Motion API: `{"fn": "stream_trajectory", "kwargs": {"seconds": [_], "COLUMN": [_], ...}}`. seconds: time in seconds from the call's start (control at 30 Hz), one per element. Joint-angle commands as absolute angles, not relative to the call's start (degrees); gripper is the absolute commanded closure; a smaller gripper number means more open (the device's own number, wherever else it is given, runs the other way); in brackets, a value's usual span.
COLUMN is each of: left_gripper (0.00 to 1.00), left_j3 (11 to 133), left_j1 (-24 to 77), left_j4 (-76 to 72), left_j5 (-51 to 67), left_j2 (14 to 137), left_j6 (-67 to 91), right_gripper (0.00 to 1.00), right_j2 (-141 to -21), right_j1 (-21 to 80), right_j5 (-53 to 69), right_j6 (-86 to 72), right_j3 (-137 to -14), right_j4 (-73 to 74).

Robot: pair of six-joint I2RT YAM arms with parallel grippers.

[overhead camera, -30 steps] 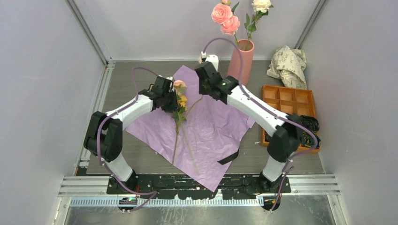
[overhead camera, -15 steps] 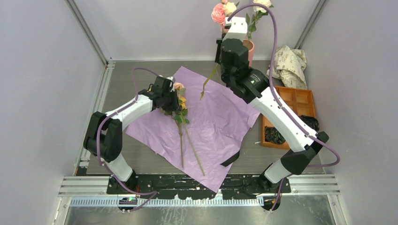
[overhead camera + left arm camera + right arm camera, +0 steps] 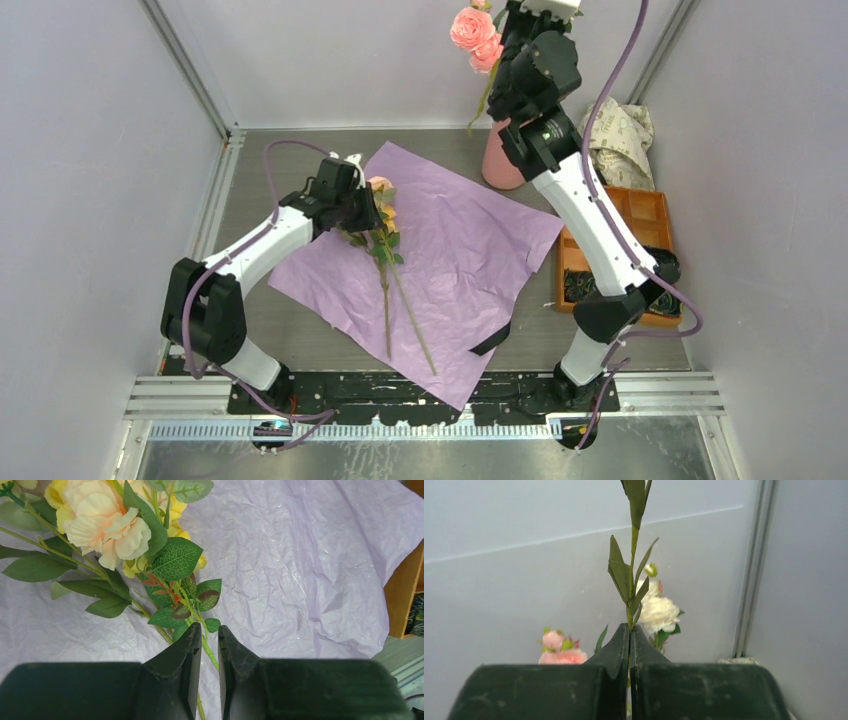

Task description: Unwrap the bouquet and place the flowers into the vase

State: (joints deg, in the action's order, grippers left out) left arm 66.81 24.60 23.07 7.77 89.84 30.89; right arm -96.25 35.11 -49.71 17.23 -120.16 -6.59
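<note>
The bouquet's lilac paper (image 3: 470,240) lies spread flat on the table, its black ribbon (image 3: 487,338) at the near edge. Two flowers (image 3: 385,225) rest on it, their stems (image 3: 410,320) pointing toward me. My left gripper (image 3: 209,630) hovers just over them, open by a narrow gap, with one green stem (image 3: 212,656) running under that gap; peach and yellow blooms (image 3: 107,522) lie just beyond. My right gripper (image 3: 630,627) is raised high by the pink vase (image 3: 497,165), shut on a leafy flower stem (image 3: 633,555). Pink blooms (image 3: 475,35) stand in the vase.
An orange compartment tray (image 3: 625,215) sits at the right with dark items (image 3: 585,288) in its near cells. Crumpled cream printed paper (image 3: 615,130) lies behind it. The enclosure walls and a frame post (image 3: 751,570) stand close to the raised right arm.
My right arm has lifted one flower off the paper and swung it up and back to the vase. The left gripper stayed at the flower heads and its jaws eased slightly apart.
</note>
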Motion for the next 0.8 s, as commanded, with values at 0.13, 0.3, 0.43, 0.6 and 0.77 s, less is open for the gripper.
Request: {"fn": "stream_trajectory", "kwargs": {"seconds": [0.13,0.3,0.43,0.6,0.77], "left_gripper": [0.79,0.79,0.79,0.79,0.79], "left_j3": [67.1,67.4,67.5,68.0,67.6], "left_j1": [24.3,24.3,24.3,24.3,24.3], "left_j4": [23.0,23.8,23.9,24.0,24.6], "left_j5": [8.1,7.1,6.5,6.4,5.8], "left_j2": [85.1,84.0,83.9,84.7,84.2], "left_j6": [31.0,30.7,30.4,30.5,30.3], "right_gripper": [0.99,0.99,0.99,0.99,0.99], "right_j2": [-102.2,-104.9,-107.4,-109.5,-109.9], "right_j1": [25.5,19.0,16.3,15.1,15.0], "right_j5": [-47.6,-45.1,-42.6,-40.0,-38.8], "right_j6": [19.4,10.0,5.2,-0.6,-5.1], "right_j3": [-133.4,-137.7,-141.4,-143.8,-144.6], "right_j4": [-16.1,-14.9,-13.8,-13.0,-10.9]}}
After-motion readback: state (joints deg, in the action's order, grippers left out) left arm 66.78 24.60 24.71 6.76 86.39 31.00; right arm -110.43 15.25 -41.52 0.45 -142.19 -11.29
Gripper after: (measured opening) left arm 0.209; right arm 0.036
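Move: The right hand, holding a flower stem high up, has the pink vase about 11 cm ahead and 1 cm to its right, its middle some 45 cm below. The vase's pink roses are roughly 10 cm ahead, 9 left and 14 lower, its white flower about 14 ahead, 5 right and 10 lower; the crumpled paper lies 17 ahead, 25 right, 51 below. From the left hand the vase's middle is about 18 cm ahead, 30 right, level. With the flower stem still pinched between its shut fingers, the right hand swings about 12 cm to the right, off its line behind the vase and towards the side where the crumpled paper lies, climbing about 6 cm and reaching forward nearly as much, then easing back left by a centimetre at the end. As it goes the fingers tip up some 20 degrees and the hand rolls left side up, while the left hand rises about 2 cm above the flowers left on the purple wrapping, its fingers touching nothing. ##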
